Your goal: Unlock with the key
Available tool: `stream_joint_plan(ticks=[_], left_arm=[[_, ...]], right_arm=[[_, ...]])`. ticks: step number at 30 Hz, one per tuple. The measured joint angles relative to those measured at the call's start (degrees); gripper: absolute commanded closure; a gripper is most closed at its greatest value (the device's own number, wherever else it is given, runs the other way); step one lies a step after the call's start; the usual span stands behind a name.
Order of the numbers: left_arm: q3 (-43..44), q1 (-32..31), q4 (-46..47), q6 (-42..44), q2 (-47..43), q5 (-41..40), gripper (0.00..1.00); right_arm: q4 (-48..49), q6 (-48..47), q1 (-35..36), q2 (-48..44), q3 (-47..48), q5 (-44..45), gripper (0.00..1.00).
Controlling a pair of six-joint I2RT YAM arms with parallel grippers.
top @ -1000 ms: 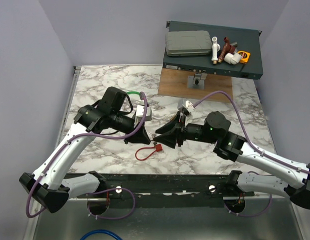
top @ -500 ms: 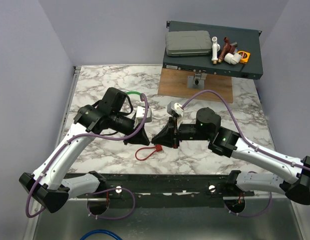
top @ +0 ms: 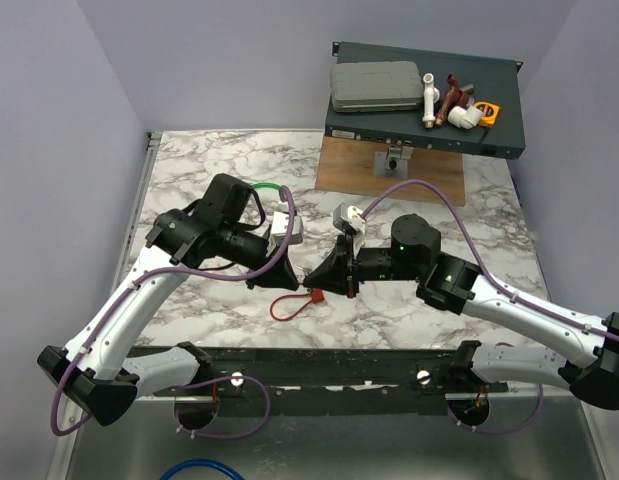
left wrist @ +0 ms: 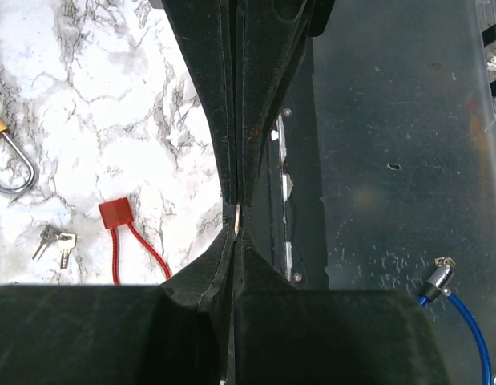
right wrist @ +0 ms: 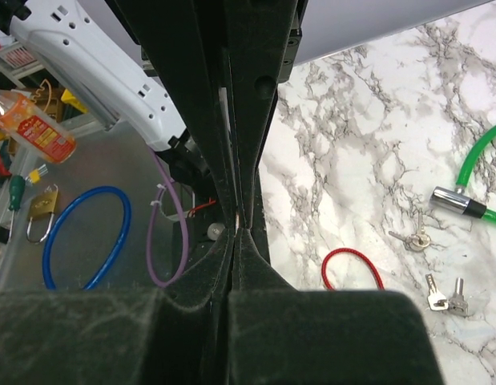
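Observation:
My left gripper and right gripper meet tip to tip well above the marble. Both are shut. A thin silver blade, the key seen edge-on, is pinched in my left gripper. The same key shows at the tips of my right gripper. Behind them on the table lies the brass padlock with its silver shackle. A red tag on a red cord loop lies flat below the grippers, held by neither.
Two small loose keys lie by the red tag. A green cable loop lies behind the left arm. A dark rack unit with parts stands at the back right. A blue cable lies in the bin below the table's front edge.
My right arm has turned a little, its fingertips still at the left gripper's, and its jaws have gone from open to shut. The left arm has stayed where it was.

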Motion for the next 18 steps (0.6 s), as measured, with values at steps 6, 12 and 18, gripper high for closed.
stream_joint_plan(ticks=[6, 12, 18], left_arm=[[0.3, 0.0, -0.3, 0.0, 0.1, 0.0, 1.00], [0.3, 0.0, -0.7, 0.9, 0.1, 0.1, 1.00], [0.3, 0.0, -1.3, 1.5, 0.1, 0.2, 1.00]], right_arm=[[-0.7, 0.1, 0.0, 0.8, 0.4, -0.9, 0.73], [-2.3, -0.3, 0.0, 1.8, 1.2, -1.6, 0.68], [-4.3, -1.5, 0.0, 1.9, 3.1, -1.5, 0.60]])
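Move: The small key is at the right hand's shut fingertips, about 1 cm to its left and level with it, its other end held by the left hand. From the left hand the key lies about 2 cm to the right and 1 cm down. From the right hand, the red lock lies on the table about 8 cm ahead and 1 cm right, a pair of loose keys 13 cm ahead and 3 cm left, and the brass padlock 20 cm ahead and 9 cm right, all some 26 cm below. Staying almost in place in front of the left hand, the right hand opens its shut fingers to roughly a third and lets go of the key, dipping about 1 cm and then rising most of the way back, its fingertips still on either side of the key. The left hand holds still and keeps its pinch on the key. ##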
